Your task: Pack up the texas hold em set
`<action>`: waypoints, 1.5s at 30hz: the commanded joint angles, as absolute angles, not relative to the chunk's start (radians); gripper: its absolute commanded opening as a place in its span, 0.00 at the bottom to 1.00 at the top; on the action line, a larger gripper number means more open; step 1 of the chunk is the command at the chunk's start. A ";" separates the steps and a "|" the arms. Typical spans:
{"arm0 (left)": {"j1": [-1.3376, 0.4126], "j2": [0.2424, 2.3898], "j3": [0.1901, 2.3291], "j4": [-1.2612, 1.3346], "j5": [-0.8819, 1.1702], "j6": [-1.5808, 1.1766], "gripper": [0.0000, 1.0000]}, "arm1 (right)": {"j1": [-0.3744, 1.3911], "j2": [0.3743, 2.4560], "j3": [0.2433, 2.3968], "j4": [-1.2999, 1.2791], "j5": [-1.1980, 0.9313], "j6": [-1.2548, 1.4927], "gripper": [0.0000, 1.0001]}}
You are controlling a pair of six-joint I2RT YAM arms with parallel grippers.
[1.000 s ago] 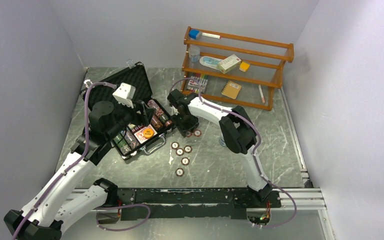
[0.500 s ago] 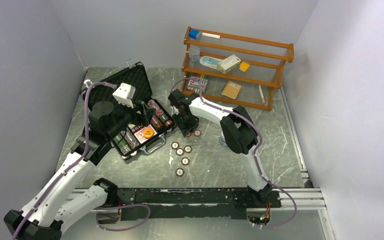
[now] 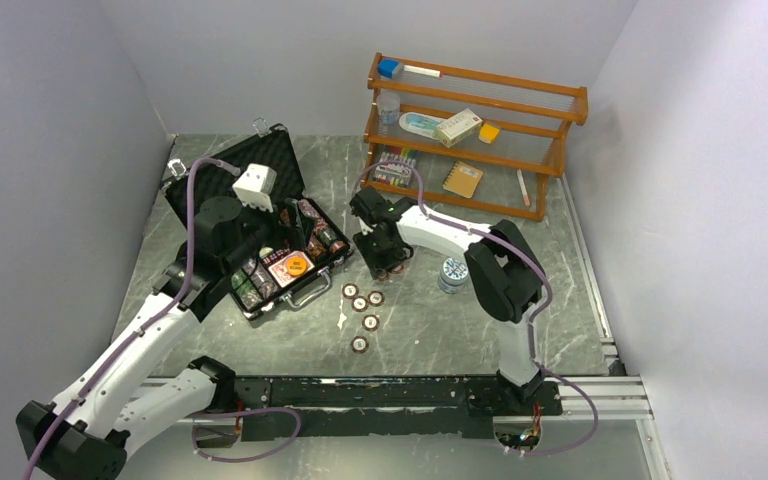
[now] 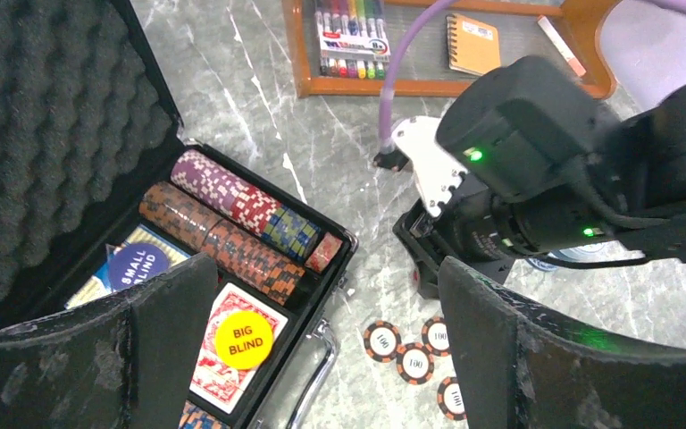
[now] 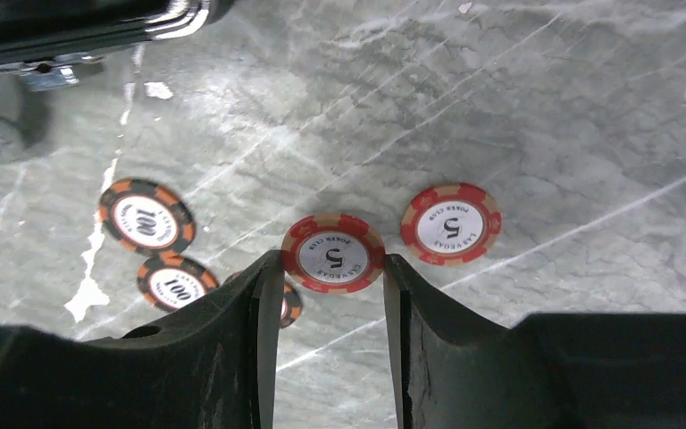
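Note:
The black case (image 3: pixel 222 178) lies open at the left, its foam lid (image 4: pixel 45 134) raised. In its tray, rows of chips (image 4: pixel 232 219) lie beside a red-backed card deck (image 4: pixel 223 380) with the yellow BIG BLIND disc (image 4: pixel 243 335) on top. My left gripper (image 4: pixel 330 349) hangs wide open and holds nothing, above the case's tray. Several orange-black 100 chips (image 3: pixel 360 303) lie loose on the table. My right gripper (image 5: pixel 330 273) points down near the case's right corner, its fingertips against the edges of a red 5 chip (image 5: pixel 332 253). Another red 5 chip (image 5: pixel 451 223) lies just beside it.
A wooden shelf (image 3: pixel 475 130) stands at the back right with boxes, a marker set (image 4: pixel 350 27) and a notebook (image 3: pixel 462 179). A round blue-and-white object (image 3: pixel 452 273) sits on the table right of my right gripper. Grey walls close in on three sides.
My left gripper has opened wider over the case. My right gripper has narrowed round the red chip, and its arm has swung right, uncovering the round blue-and-white object.

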State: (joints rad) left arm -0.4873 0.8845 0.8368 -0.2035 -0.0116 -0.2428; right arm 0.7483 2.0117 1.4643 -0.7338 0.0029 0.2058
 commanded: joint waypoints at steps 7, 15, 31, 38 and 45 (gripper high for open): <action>-0.490 0.944 0.725 -0.111 0.154 -0.504 0.85 | 0.747 1.845 1.359 -0.567 -0.035 0.290 0.46; -0.496 0.976 0.498 0.202 0.295 -0.696 0.78 | 0.741 1.732 1.257 -0.424 -0.095 0.439 0.46; -0.566 1.105 0.297 0.640 0.263 -0.707 0.66 | 0.738 1.600 1.009 -0.038 -0.262 0.958 0.46; -0.596 1.145 0.266 0.726 0.254 -0.694 0.57 | 0.730 1.592 0.952 0.018 -0.278 1.033 0.46; -0.606 1.202 0.296 0.746 0.201 -0.712 0.48 | 0.723 1.587 0.927 0.056 -0.293 1.078 0.46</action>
State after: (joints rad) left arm -0.5961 1.1805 0.2710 0.6662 0.2443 -0.7078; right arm 0.7300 1.6180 0.9463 -0.0017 -0.2749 1.0271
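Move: My right hand already pinches the red 5 chip, just above the table. The chip lies about 16 cm right of my left hand, level with it fore and aft, 24 cm below. Seen from my right hand, my left fingers are 16 cm left and 24 cm up; the other red 5 chip is 3 cm ahead and 3 cm right; the three 100 chips are 5 cm left, 4 cm back; the open case's middle is 24 cm left, 6 cm ahead. I bring my hands together for a hand-over. My left hand drops about 15 cm and swings right, drawing back a little, rolling its left side down and narrowing its wide-open fingers to about half. My right hand keeps its pinch, lifts the chip about 8 cm, carries it left and swings its fingertips some 45 degrees leftward, turning clockwise too, to present it. ##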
